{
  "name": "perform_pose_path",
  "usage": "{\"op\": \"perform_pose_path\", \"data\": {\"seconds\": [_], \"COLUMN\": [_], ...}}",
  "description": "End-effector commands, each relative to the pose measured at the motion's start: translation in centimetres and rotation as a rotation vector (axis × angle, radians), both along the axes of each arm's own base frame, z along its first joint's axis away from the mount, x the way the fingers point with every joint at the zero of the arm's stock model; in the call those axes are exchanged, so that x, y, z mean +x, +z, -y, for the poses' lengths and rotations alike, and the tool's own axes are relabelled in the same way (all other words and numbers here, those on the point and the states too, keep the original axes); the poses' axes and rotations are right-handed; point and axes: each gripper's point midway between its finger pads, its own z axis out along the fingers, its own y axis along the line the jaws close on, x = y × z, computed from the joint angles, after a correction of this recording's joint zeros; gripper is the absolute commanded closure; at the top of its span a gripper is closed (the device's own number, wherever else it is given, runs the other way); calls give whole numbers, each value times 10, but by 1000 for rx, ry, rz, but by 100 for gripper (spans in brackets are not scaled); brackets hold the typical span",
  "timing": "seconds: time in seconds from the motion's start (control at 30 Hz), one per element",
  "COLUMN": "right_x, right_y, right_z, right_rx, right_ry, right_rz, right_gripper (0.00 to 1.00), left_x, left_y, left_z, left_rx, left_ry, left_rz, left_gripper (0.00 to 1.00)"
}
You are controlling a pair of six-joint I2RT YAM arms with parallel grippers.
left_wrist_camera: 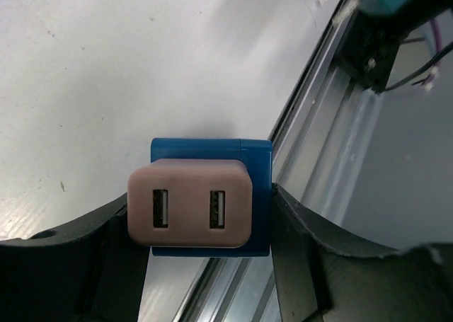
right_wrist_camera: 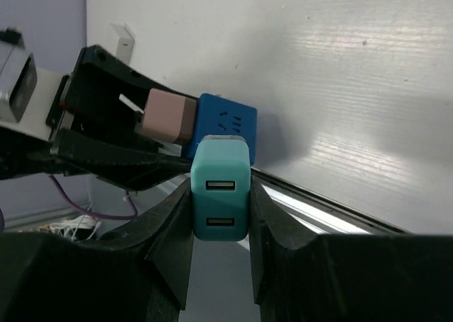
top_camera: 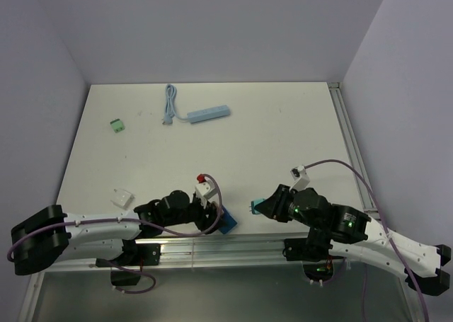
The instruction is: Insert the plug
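My left gripper is shut on a blue socket block with a pink two-port USB charger plugged into its face. It holds the block near the table's front edge. In the left wrist view its fingers flank the block. My right gripper is shut on a teal two-port USB plug, held just right of the blue block and a small gap from it. The teal plug points toward the block. Its prongs are visible in the top view.
An aluminium rail runs along the near table edge below both grippers. A light blue power strip with cable lies at the back. A green connector is at back left, and a white part is at front left.
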Motion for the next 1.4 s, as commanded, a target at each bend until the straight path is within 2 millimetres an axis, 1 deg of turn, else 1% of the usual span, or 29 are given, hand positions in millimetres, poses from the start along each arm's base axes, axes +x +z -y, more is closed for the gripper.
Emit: {"op": "perform_pose_path", "data": {"seconds": [0.0, 0.03, 0.1, 0.17, 0.2, 0.23, 0.33, 0.43, 0.47, 0.5, 0.53, 0.57, 0.7, 0.73, 0.77, 0.83, 0.87, 0.93, 0.97, 1.0, 1.03, 1.1, 1.13, 1.27, 1.3, 1.33, 1.37], "right_x": [1, 1, 2, 4, 6, 7, 11, 15, 17, 18, 21, 22, 26, 27, 27, 27, 27, 27, 27, 28, 27, 29, 28, 31, 31, 32, 32], "right_y": [34, 37, 40, 41, 41, 42, 45, 47, 47, 47, 46, 44, 43, 42, 43, 40, 41, 38, 39, 38, 38, 38, 38, 35, 33, 33, 30], "right_z": [-18, -20, -23, -24, -24, -26, -27, -28, -29, -30, -29, -28, -28, -30, -32, -37, -40, -45, -47, -47, -51, -52, -54, -57, -59, -58, -57], "right_rx": [100, 97, 97, 88, 81, 75, 67, 70, 76, 80, 73, 68, 47, 38, 36, 21, 23, 6, 5, -6, -17, -36, -42, -54, -60, -62, -74], "right_ry": [37, 41, 42, 34, 26, 22, -3, -35, -40, -52, -71, -82, -105, -107, -105, -101, -99, -91, -96, -100, -93, -106, -105, -125, -127, -140, -146], "right_rz": [31, 27, 24, 20, 18, 14, 7, -8, -8, -14, -12, -14, -16, -19, -21, -30, -29, -36, -37, -36, -37, -33, -37, -44, -49, -49, -56], "right_gripper": [100, 100, 100, 100, 100, 100, 100, 100, 100, 100, 100, 100, 100, 100, 100, 100, 100, 100, 100, 100, 100, 100, 100, 100, 100, 100, 100], "left_x": [0, 6, 7, 13, 16, 22, 28, 35, 41, 43, 45, 46, 55, 56, 56, 57, 58, 58, 58, 58, 59, 60, 59, 59, 55, 53, 56], "left_y": [55, 60, 67, 70, 77, 76, 78, 85, 88, 84, 87, 87, 79, 72, 78, 71, 77, 75, 70, 74, 68, 69, 74, 70, 68, 70, 70], "left_z": [31, 32, 37, 36, 37, 34, 32, 26, 23, 20, 19, 18, 15, 14, 15, 14, 14, 14, 14, 14, 14, 15, 15, 21, 22, 22, 20], "left_rx": [-217, -235, -276, -309, -348, -362, -402, -480, -508, -511, -533, -538, -543, -535, -572, -573, -606, -620, -621, -647, -637, -651, -676, -686, -681, -699, -713], "left_ry": [-17, -4, 4, 29, 33, 62, 105, 159, 201, 219, 229, 237, 294, 304, 304, 318, 315, 324, 331, 326, 334, 339, 329, 338, 331, 320, 349], "left_rz": [-141, -161, -225, -285, -284, -289, -313, -308, -305, -304, -294, -293, -289, -300, -304, -322, -324, -336, -355, -353, -363, -375, -372, -400, -411, -412, -413], "left_gripper": [100, 100, 100, 100, 100, 100, 100, 100, 100, 100, 100, 100, 100, 100, 100, 100, 100, 100, 100, 100, 100, 100, 100, 100, 100, 100, 100]}}
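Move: Some 11 cm to the right hand's left, roughly level fore-and-aft and 7 cm lower, is the blue adapter, held in the left fingers; the pink plug set in it lies about 14 cm left of the right hand, 1 cm farther forward and 5 cm lower. From the left hand, the teal plug in the right fingers is around 12 cm to the right, 1 cm ahead and 6 cm higher. Closing on the blue adapter from its right side, the right hand carries the teal plug about 5 cm left and a little forward, barely turning. The left hand first rises forward with the adapter, then sinks part of the way back, ending some 5 cm farther forward; it rolls about 40 degrees counter-clockwise, looking along its fingers, which come nearer level. Both keep their grips. ##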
